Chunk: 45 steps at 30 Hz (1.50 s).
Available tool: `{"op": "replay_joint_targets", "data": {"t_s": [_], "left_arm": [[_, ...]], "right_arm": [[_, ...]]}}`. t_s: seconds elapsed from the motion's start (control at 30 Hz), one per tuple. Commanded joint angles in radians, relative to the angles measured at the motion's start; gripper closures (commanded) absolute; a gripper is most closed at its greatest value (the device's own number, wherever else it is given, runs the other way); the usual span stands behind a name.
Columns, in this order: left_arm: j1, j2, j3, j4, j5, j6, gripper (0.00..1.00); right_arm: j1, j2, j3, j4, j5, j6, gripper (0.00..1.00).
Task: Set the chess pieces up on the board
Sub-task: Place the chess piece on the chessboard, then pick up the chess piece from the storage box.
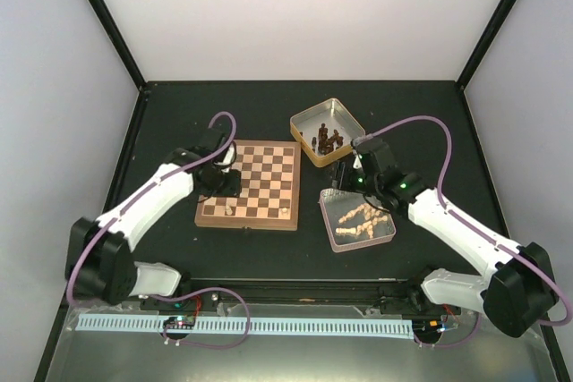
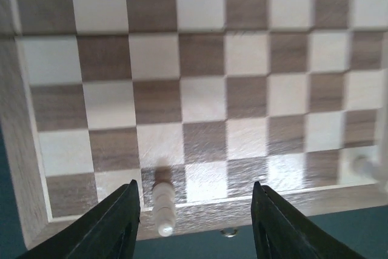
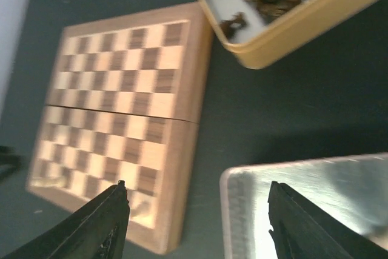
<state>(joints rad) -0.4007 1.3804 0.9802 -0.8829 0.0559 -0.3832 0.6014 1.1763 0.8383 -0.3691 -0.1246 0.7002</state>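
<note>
The board (image 1: 255,176) lies left of centre on the dark table. A cream piece (image 1: 231,209) stands on its near row, and another cream piece (image 1: 285,210) stands near its right corner. My left gripper (image 1: 220,182) hovers over the board's left part. In the left wrist view it is open (image 2: 194,225) and empty, with a cream piece (image 2: 162,205) standing just inside the left finger and a second piece (image 2: 362,165) at the right edge. Several loose cream pieces (image 1: 360,218) lie in a tin. My right gripper (image 1: 346,176) is open (image 3: 197,225) and empty between the board (image 3: 121,89) and that tin (image 3: 315,210).
A yellow-sided tin (image 1: 327,131) holding dark brown pieces stands behind the right gripper; it also shows in the right wrist view (image 3: 291,28). The silver tin (image 1: 335,230) with the cream pieces sits to the right of the board. Pale walls edge the table.
</note>
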Motion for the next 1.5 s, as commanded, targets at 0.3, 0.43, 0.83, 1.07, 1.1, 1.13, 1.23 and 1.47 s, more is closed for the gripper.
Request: {"op": "replay_joint_targets", "data": {"t_s": [0.3, 0.43, 0.83, 1.07, 1.1, 1.13, 1.23, 1.47], "left_arm": [[-0.004, -0.521, -0.138, 0.399, 0.006, 0.046, 0.37], [-0.003, -0.645, -0.209, 0.487, -0.021, 0.044, 0.26], [-0.001, -0.757, -0.258, 0.497, -0.081, 0.047, 0.13], [-0.002, -0.797, -0.256, 0.456, -0.111, 0.046, 0.13], [-0.001, -0.808, -0.256, 0.449, -0.114, 0.045, 0.12], [-0.001, -0.819, -0.258, 0.441, -0.115, 0.042, 0.12], [-0.002, -0.853, -0.259, 0.408, -0.122, 0.032, 0.11], [-0.001, -0.956, -0.259, 0.352, -0.113, 0.023, 0.07]], "right_arm": [[-0.067, 0.092, -0.086, -0.235, 0.362, -0.108, 0.56], [-0.09, 0.168, -0.077, -0.245, 0.367, -0.138, 0.6], [-0.097, 0.252, -0.067, -0.245, 0.323, -0.172, 0.85], [-0.097, 0.18, -0.044, -0.276, 0.317, -0.158, 0.99], [-0.096, 0.165, -0.038, -0.283, 0.316, -0.156, 0.99], [-0.095, 0.149, -0.031, -0.291, 0.311, -0.154, 0.99], [-0.095, 0.107, -0.012, -0.301, 0.282, -0.144, 0.99], [-0.044, 0.053, 0.051, -0.299, 0.167, -0.11, 0.99]]}}
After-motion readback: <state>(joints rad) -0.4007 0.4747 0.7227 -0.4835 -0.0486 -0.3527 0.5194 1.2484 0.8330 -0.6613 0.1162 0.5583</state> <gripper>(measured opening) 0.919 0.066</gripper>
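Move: The light chess piece I want in the pink-rimmed tray is about 11 cm to the right of my right hand, 2 cm nearer my base and 14 cm lower. From that hand the tray's middle is some 5 cm back and 8 cm right, and the tin of dark pieces is about 15 cm straight ahead. The wanted piece is roughly 34 cm to my left hand's right, level with it; the piece just set on the board is 2 cm back, 1 cm left and 5 cm under that hand. My right hand sweeps right and down into the tray, about 11 cm across and 14 cm down, its fingers tilting steeper, and they close on a light piece. Then I lift it about 7 cm, drifting a little left. Meanwhile my left hand, already clear of its placed piece, rises some 20 cm, opening wider and tipping up to point forward, then eases back and left. ##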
